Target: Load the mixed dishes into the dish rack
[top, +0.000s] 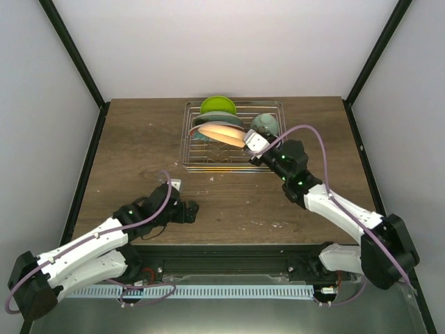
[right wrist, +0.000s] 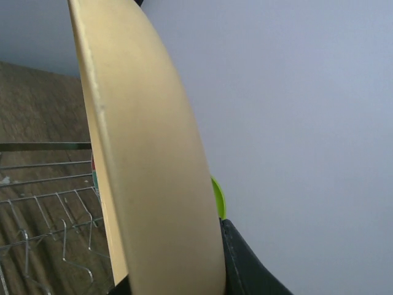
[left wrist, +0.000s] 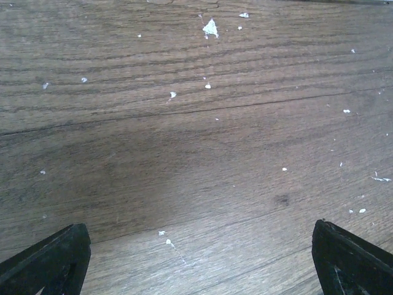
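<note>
The silver wire dish rack (top: pixel 191 156) stands at the back middle of the table. A lime-green plate (top: pixel 217 105) stands upright at its far end, and a pale mint-green bowl (top: pixel 265 124) sits in its right side. My right gripper (top: pixel 254 146) is shut on the rim of the peach-tan plate (top: pixel 222 133), holding it tilted over the rack, above a teal-edged plate (top: pixel 208 122). The right wrist view is filled by the peach-tan plate (right wrist: pixel 147 172), with one black finger (right wrist: pixel 245 264) against it. My left gripper (top: pixel 191 211) is open over bare wood, holding nothing.
Rack wires (right wrist: pixel 49 203) and a sliver of the lime-green plate (right wrist: pixel 218 196) show beside the held plate. White specks (left wrist: pixel 210 27) dot the brown wooden table (top: pixel 139 153). Black frame posts and white walls enclose the table.
</note>
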### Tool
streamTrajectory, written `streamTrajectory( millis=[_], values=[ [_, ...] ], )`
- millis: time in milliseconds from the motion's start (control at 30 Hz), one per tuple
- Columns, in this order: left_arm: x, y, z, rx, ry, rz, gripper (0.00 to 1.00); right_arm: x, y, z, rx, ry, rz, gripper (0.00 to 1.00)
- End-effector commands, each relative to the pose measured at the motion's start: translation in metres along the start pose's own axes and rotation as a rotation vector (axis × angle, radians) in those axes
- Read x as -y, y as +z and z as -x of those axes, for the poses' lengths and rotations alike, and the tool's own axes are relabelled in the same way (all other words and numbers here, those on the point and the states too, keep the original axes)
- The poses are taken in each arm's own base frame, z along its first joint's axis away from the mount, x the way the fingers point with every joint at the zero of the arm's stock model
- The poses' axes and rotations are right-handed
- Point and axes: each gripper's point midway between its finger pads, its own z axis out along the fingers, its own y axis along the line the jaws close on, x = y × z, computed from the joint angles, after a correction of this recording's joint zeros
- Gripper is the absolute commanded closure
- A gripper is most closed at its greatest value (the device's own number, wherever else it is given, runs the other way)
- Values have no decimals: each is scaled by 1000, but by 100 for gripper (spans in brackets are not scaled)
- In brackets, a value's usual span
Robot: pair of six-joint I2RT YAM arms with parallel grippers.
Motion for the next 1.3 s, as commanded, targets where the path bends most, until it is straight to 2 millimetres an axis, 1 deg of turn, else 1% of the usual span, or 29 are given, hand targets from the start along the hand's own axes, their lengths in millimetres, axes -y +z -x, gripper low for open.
streamTrajectory(
  millis=[0, 200, 467, 633, 767, 900, 933, 967, 1100, 1200, 1233, 1267],
  values=[
    [5, 6, 4, 4, 10, -24, 0, 11, 15, 32, 137, -159, -41, 99],
    [10, 9, 13, 5, 21, -37, 0, -5, 37, 14, 112, -184, 17, 99],
    [15, 11, 20, 8, 24, -65, 0, -18, 62, -19, 51, -275, 32, 99],
    [11, 15, 20, 0, 20, -52, 0, -35, 71, -38, 16, -302, 93, 99],
    [11, 19, 20, -5, 15, -57, 0, -46, 73, -49, 2, -288, 128, 99],
    [11, 22, 18, -18, 17, -57, 0, -54, 80, -72, -68, -272, 155, 99],
    [10, 23, 17, -19, 16, -57, 0, -55, 81, -75, -80, -264, 156, 96],
    [11, 23, 17, -19, 16, -59, 0, -57, 81, -78, -86, -256, 159, 88],
    [12, 23, 17, -19, 13, -66, 0, -60, 77, -79, -79, -220, 163, 57],
    [12, 22, 16, -19, 10, -67, 0, -58, 71, -74, -80, -205, 153, 42],
    [12, 22, 17, -17, 10, -69, 0, -58, 68, -70, -80, -205, 149, 38],
    [12, 22, 16, -19, 10, -71, 0, -59, 64, -68, -85, -207, 154, 37]
  ],
)
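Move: The right hand, holding the beige plate by its right rim, is bound for the empty rack slot about 5 cm ahead, 9 cm to its left and 16 cm below. The red plate stands some 12 cm ahead, 8 cm left and 16 cm down; the blue mug is roughly 9 cm ahead, 8 cm right and 21 cm down. From the left hand the slot lies about 21 cm ahead, 7 cm right, at nearly its own height. Down some 12 cm, and about 5 cm each forward and to the left, the right hand lowers the held beige plate into the rack just in front of the red plate, its fingertips dipping 10 to 15 degrees. Only near the bottom do the fingers open to over half, either side of the rim. The empty left hand, still wide open, drifts a couple of centimetres forward and right. ##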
